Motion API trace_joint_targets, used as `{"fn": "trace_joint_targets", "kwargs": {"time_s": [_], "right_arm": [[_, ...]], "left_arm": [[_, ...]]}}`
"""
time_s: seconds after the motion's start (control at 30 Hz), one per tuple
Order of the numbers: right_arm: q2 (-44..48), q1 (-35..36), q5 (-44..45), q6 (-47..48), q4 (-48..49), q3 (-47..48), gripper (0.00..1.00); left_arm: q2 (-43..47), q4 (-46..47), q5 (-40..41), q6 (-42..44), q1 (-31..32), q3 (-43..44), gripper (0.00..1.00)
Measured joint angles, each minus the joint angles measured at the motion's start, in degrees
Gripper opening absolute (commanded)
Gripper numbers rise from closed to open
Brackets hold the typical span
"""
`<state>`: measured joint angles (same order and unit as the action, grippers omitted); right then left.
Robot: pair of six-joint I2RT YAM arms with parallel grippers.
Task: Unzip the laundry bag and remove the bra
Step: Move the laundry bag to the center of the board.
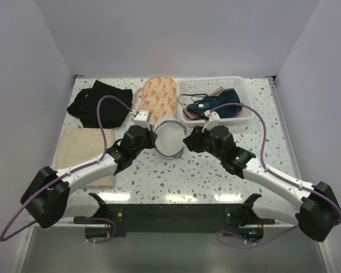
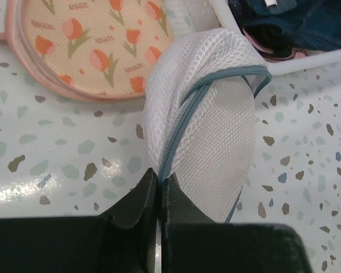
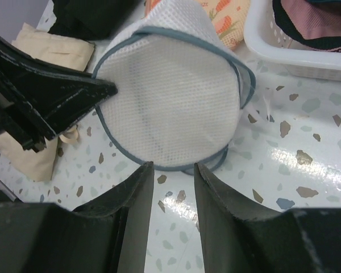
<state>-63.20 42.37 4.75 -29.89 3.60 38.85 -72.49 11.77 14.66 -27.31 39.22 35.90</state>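
A round white mesh laundry bag (image 1: 170,139) with teal zipper trim stands on edge at the table's middle, between both grippers. My left gripper (image 1: 154,138) is shut on the bag's teal zipper seam (image 2: 171,142), and its jaws meet at the bag's near rim (image 2: 158,177). My right gripper (image 3: 173,166) is open. Its fingertips (image 3: 146,168) sit just at the bag's lower rim (image 3: 170,96) with nothing between them. In the right wrist view the left gripper (image 3: 105,89) touches the bag's left side. The bra is hidden.
A white basket (image 1: 245,85) holding dark and pink garments stands at the back right. Behind the white bag lies a tulip-printed mesh bag (image 1: 159,96). A black garment (image 1: 99,102) is at the back left, with a beige cloth (image 1: 82,151) nearer.
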Motion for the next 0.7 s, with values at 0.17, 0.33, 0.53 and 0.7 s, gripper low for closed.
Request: {"fn": "trace_joint_targets", "kwargs": {"time_s": [0.17, 0.33, 0.53, 0.7], "right_arm": [[1.9, 0.0, 0.87, 0.31, -0.22, -0.26, 0.39], [3.32, 0.0, 1.79, 0.5, -0.35, -1.44, 0.39], [3.34, 0.0, 1.79, 0.79, -1.2, -1.57, 0.4], [3.82, 0.0, 2.05, 1.31, -2.19, -1.57, 0.4]], "left_arm": [[-1.27, -0.98, 0.52, 1.75, -4.83, 4.63, 0.0], [-4.11, -0.7, -3.15, 4.28, -11.13, 9.14, 0.0], [-12.11, 1.01, -10.27, 8.26, -15.41, 16.24, 0.0], [-19.69, 1.01, -13.94, 11.1, -17.22, 22.4, 0.0]]}}
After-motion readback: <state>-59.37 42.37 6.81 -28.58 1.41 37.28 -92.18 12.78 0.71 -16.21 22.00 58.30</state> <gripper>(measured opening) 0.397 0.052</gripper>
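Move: The left fingers already hold the zipped edge of the white laundry bag. The floral bag lies about 24 cm ahead of them, some 2 cm to the right and 11 cm lower. The basket's middle is also 24 cm ahead but about 30 cm right, and the black cloth is 23 cm ahead and 28 cm left. From the waiting right hand, the floral bag is some 28 cm ahead, 13 cm left and 16 cm below. Sweep the left gripper forward about 13 cm towards the floral bag, veering a few centimetres left early on and rising some 4 cm before easing slightly down. Keep the fingers shut on the laundry bag's zipper edge and let the mesh trail to their right, off the table. Swing the wrist only slightly counter-clockwise and back. ##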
